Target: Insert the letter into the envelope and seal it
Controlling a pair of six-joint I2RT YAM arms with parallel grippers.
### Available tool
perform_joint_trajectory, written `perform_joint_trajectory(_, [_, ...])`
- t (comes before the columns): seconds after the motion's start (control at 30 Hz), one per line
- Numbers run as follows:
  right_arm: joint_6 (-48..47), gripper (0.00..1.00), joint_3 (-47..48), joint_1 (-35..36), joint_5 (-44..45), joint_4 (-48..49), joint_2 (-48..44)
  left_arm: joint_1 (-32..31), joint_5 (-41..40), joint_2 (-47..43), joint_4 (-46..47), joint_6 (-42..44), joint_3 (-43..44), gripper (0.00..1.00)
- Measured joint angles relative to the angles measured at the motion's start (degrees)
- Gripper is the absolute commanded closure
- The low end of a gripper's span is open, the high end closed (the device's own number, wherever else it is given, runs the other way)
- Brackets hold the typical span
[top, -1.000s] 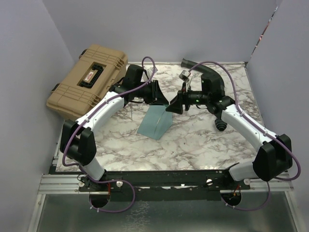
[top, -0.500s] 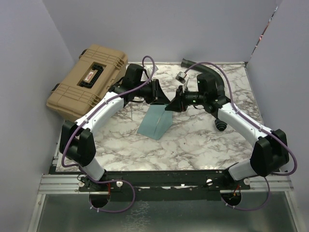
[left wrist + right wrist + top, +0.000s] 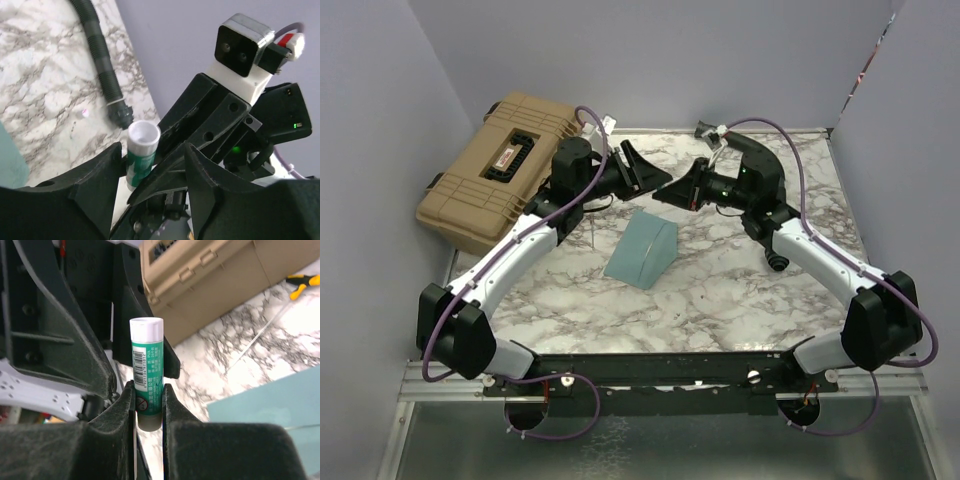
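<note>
The teal envelope (image 3: 642,250) stands folded in the middle of the marble table, and its corner shows in the right wrist view (image 3: 270,400). The letter is out of view. Above the table's far side the two grippers meet tip to tip. My right gripper (image 3: 148,390) (image 3: 672,192) is shut on a green glue stick (image 3: 147,365) with a white cap, held upright by its lower end. My left gripper (image 3: 153,150) (image 3: 645,170) is open, its fingers standing apart on either side of the same glue stick (image 3: 141,152) without pressing on it.
A tan hard case (image 3: 505,165) sits at the back left, half off the table. A black ribbed hose (image 3: 100,60) lies along the far edge. A small black object (image 3: 778,262) rests at the right. A yellow-handled tool (image 3: 302,282) lies near the case.
The right gripper closed on the glue stick. The left gripper opened and rose. Both arms shifted toward the back of the table.
</note>
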Motion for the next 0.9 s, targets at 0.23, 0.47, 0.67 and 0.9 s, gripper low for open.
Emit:
perform_joint_trajectory(0.23, [13.35, 1.0, -0.52, 0.0, 2.12, 8.83, -0.39, -0.02, -3.76, -2.69, 12.48, -2.99, -6.75, 0.53])
perform_joint_trajectory(0.47, [16.46, 1.0, -0.52, -0.02, -0.02, 11.3, -0.39, -0.26, -4.33, -3.61, 18.08, -2.67, -8.17, 0.86])
perform_joint_trajectory(0.67, [16.68, 0.58, -0.57, -0.15, -0.61, 11.74, -0.42, -0.33, -2.62, -3.61, 19.43, -0.66, -8.17, 1.0])
perform_joint_trajectory(0.9, [16.33, 0.51, -0.57, 0.0, -0.68, 11.08, -1.46, 1.75, 0.44, -2.38, 16.68, 2.03, -5.09, 1.0])
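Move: The glue stick stands upright in my right hand's pads, its middle only about 1 cm above them. It is already within about 1 cm of my left hand's open grip: a touch ahead, a touch right and a touch below. From my left hand the envelope lies about 5 cm ahead, 5 cm left and some 27 cm below on the table, and the screwdriver about 14 cm ahead, 16 cm left, equally low. I pass the glue stick from my right hand to my left. Both hands rise, the right about 5 cm, still gripping, and the left about 3.5 cm, each tipping its fingertips up some 10 to 15 degrees. My left fingers close around the stick above the right ones; only then do the right fingers open and let go, staying around its lower part. ##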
